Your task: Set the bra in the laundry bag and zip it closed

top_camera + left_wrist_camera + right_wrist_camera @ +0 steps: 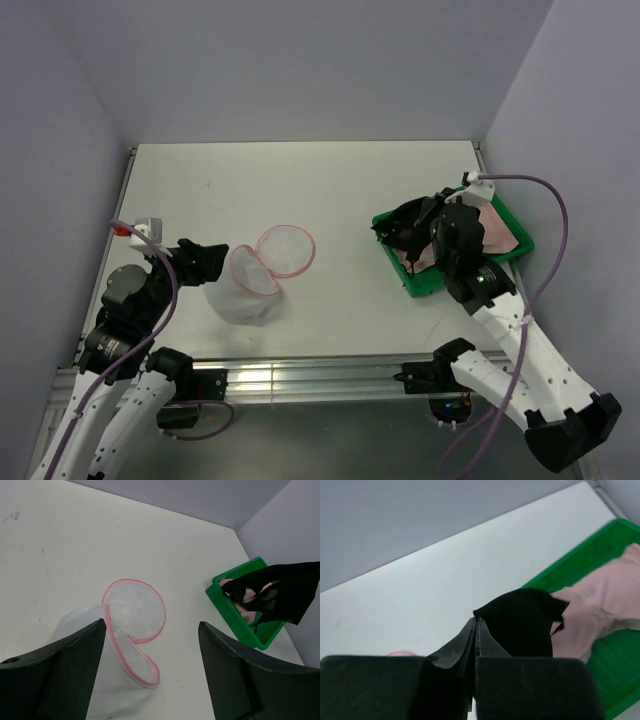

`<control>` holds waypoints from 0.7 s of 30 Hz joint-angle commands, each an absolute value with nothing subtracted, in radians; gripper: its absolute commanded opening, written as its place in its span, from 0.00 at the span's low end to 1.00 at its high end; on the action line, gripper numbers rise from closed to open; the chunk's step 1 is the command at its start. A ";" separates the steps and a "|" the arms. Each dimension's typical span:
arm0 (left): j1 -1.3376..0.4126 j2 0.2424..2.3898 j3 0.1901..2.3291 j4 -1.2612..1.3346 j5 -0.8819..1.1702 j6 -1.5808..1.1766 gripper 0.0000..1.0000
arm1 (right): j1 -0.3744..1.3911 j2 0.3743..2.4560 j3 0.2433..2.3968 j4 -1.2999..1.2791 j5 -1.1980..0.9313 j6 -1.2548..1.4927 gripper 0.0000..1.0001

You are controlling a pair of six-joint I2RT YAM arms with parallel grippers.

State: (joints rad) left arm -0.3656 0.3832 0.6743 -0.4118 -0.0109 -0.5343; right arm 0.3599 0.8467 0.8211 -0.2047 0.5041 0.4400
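Note:
The laundry bag [248,288] lies on the table, a white mesh pouch with a pink zipper rim, its round lid [287,250] flipped open beside it. My left gripper [218,262] is open just left of the bag, whose rim [131,655] shows between the fingers. A pale pink cloth lies in the green tray [420,288]. My right gripper [476,620] is shut on the black bra [525,625], which it holds up over the tray's left end [235,617]. The black bra [285,592] covers part of the pink cloth.
The tray stands at the table's right edge, close to the right wall. Walls enclose the table at the back and on both sides. A metal rail runs along the near edge by the arm bases.

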 commanded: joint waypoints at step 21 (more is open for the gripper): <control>-0.359 0.535 0.709 -0.334 0.081 -0.494 0.79 | 0.703 0.618 0.990 -0.469 -0.403 0.425 0.00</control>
State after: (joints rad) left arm -0.3634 0.5034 0.6739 -0.3744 0.0307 -0.5285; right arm 0.6952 0.6281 1.0065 -0.4305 -0.1616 0.4068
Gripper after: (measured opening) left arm 0.792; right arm 0.007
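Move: The laundry bag's open mouth lies about 47 cm to the left of the right hand, some 7 cm nearer the base and roughly 24 cm below; this hand already holds the black bra. The bag's round pink-edged flap is about 38 cm left, nearly level fore and aft, and the green bin's middle sits 10 cm right and 5 cm ahead, both far below. From the left hand the bag mouth is about 3 cm ahead, 5 cm right and 23 cm down. With its fingers still shut on the bra, the right hand sweeps about 15 cm left and 15 cm back, away from the green bin and towards the bag, climbing some 10 cm before it starts to sink slightly and swinging the fingers nearly 60 degrees counter-clockwise to point leftward. The left hand, empty and still open, eases roughly 3 cm forward, down and right towards the bag, its fingers tipping slightly down. ##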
